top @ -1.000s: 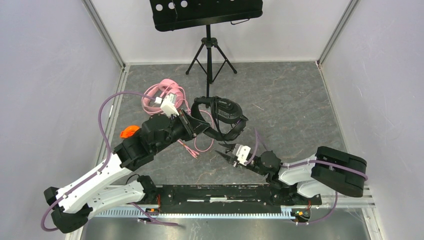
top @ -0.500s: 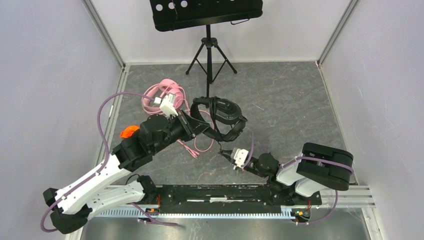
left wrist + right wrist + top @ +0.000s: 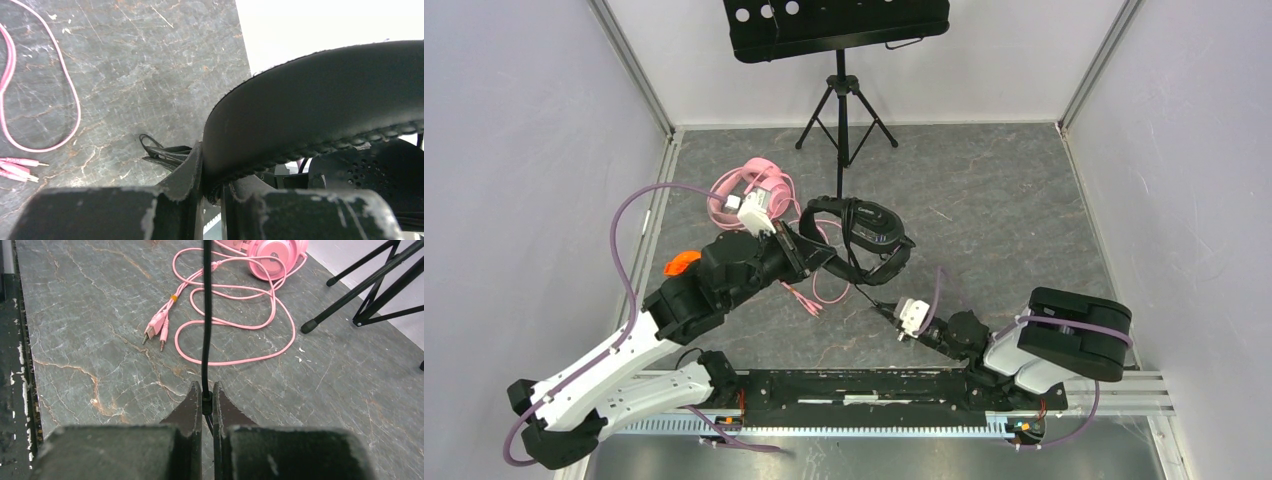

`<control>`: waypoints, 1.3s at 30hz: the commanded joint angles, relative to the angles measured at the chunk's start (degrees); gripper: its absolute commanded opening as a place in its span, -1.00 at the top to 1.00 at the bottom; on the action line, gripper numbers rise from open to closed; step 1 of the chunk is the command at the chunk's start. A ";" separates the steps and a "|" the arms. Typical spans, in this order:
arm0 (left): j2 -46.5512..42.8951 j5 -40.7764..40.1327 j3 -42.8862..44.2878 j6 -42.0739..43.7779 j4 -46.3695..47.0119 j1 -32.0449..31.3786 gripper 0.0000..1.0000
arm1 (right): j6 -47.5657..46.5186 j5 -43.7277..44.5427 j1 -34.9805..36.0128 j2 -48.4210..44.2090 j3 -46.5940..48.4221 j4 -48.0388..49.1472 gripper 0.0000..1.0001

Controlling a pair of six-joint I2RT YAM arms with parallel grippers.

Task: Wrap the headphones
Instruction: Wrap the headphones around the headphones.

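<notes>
The black headphones [image 3: 874,228] hang above the floor, and my left gripper [image 3: 809,255] is shut on their padded headband [image 3: 320,100]. In the left wrist view the left gripper [image 3: 212,170] pinches the band's lower edge, with a perforated earcup [image 3: 370,170] to the right. A thin black cable [image 3: 207,315] runs taut down from them into my right gripper [image 3: 207,397], shut on it at a small collar. From above, the right gripper [image 3: 879,308] sits below the black pair. The pink headphones [image 3: 744,190] lie at the back left, their pink cable [image 3: 240,325] looped loosely on the floor.
A black music stand [image 3: 839,30] on a tripod [image 3: 844,120] stands at the back centre; its legs [image 3: 360,285] reach near the pink pair. The pink cable's plugs [image 3: 155,330] lie between the two arms. White walls close in three sides.
My right gripper has shut on the black cable and its arm has drawn back a little. The black headphones have tilted slightly in the left gripper's hold.
</notes>
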 commanded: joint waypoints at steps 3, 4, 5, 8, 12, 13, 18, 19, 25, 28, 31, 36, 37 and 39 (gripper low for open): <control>-0.17 -7.57 7.74 6.06 2.67 0.22 0.96 | 2.45 1.29 -0.25 -2.84 -6.61 13.45 1.00; 0.09 -8.59 8.18 6.82 2.36 0.24 0.96 | 2.54 1.04 -0.26 -3.34 -6.91 13.26 1.00; 0.30 -9.82 8.62 7.51 2.09 0.23 0.95 | 2.70 0.91 -0.26 -3.80 -7.19 13.06 1.00; 1.17 -12.58 10.10 9.71 1.90 0.24 0.96 | 2.98 -0.18 -0.29 -4.88 -8.00 13.07 1.00; 2.38 -16.12 11.92 11.93 1.49 0.24 0.95 | 2.99 -0.61 -0.25 -5.45 -8.57 13.07 1.00; 2.59 -16.27 12.38 12.24 1.45 0.24 0.96 | 2.94 -0.41 -0.25 -5.63 -8.79 13.28 1.00; 2.79 -16.80 13.30 12.84 0.11 0.24 0.96 | 2.71 2.61 -0.25 -6.03 -10.20 15.62 1.00; 2.71 -16.89 13.44 13.04 -0.34 0.27 0.96 | 2.72 4.27 -0.29 -6.16 -10.57 16.16 1.00; 2.69 -11.11 16.09 16.68 -6.90 0.24 0.96 | 1.66 15.80 -0.44 -8.52 -11.99 16.35 1.00; 3.24 -4.63 17.85 21.19 -12.84 0.24 0.95 | 1.23 18.65 -0.58 -12.25 -12.15 14.17 1.00; 4.49 -1.22 20.09 26.29 -19.67 0.24 0.96 | 0.84 19.72 -1.25 -16.17 -11.65 10.87 1.00; 5.59 9.08 20.41 36.10 -22.73 0.24 0.95 | 1.10 18.29 -2.36 -23.17 -8.98 0.24 1.00; 5.75 12.17 20.32 38.07 -22.96 0.25 0.95 | 1.73 17.67 -2.56 -24.91 -8.49 -2.03 1.00; 6.14 12.50 20.23 42.37 -24.00 0.23 0.95 | 3.78 15.39 -3.19 -28.88 -7.51 -8.26 1.00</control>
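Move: My left hand, its fingers shut on the headband, has the middle of the black headphones about 5 cm to its right and 2 cm ahead, roughly level with it. My right hand pinches their cable low down; from there the headphones' middle is some 18 cm up, 4 cm ahead and 4 cm to the left. The pink plugs lie on the table about 13 cm left of my right hand, 2 cm farther out and 10 cm below it. Keeping the cable pinched, my right hand eases up a little, then sweeps up about 11 cm in all, and rightward and forward past the earcups' right side, rolling some 20 degrees. My left hand keeps the headband, lifts about 4 cm forward and left, then swings back and down, turning clockwise and rolling its left side up. ##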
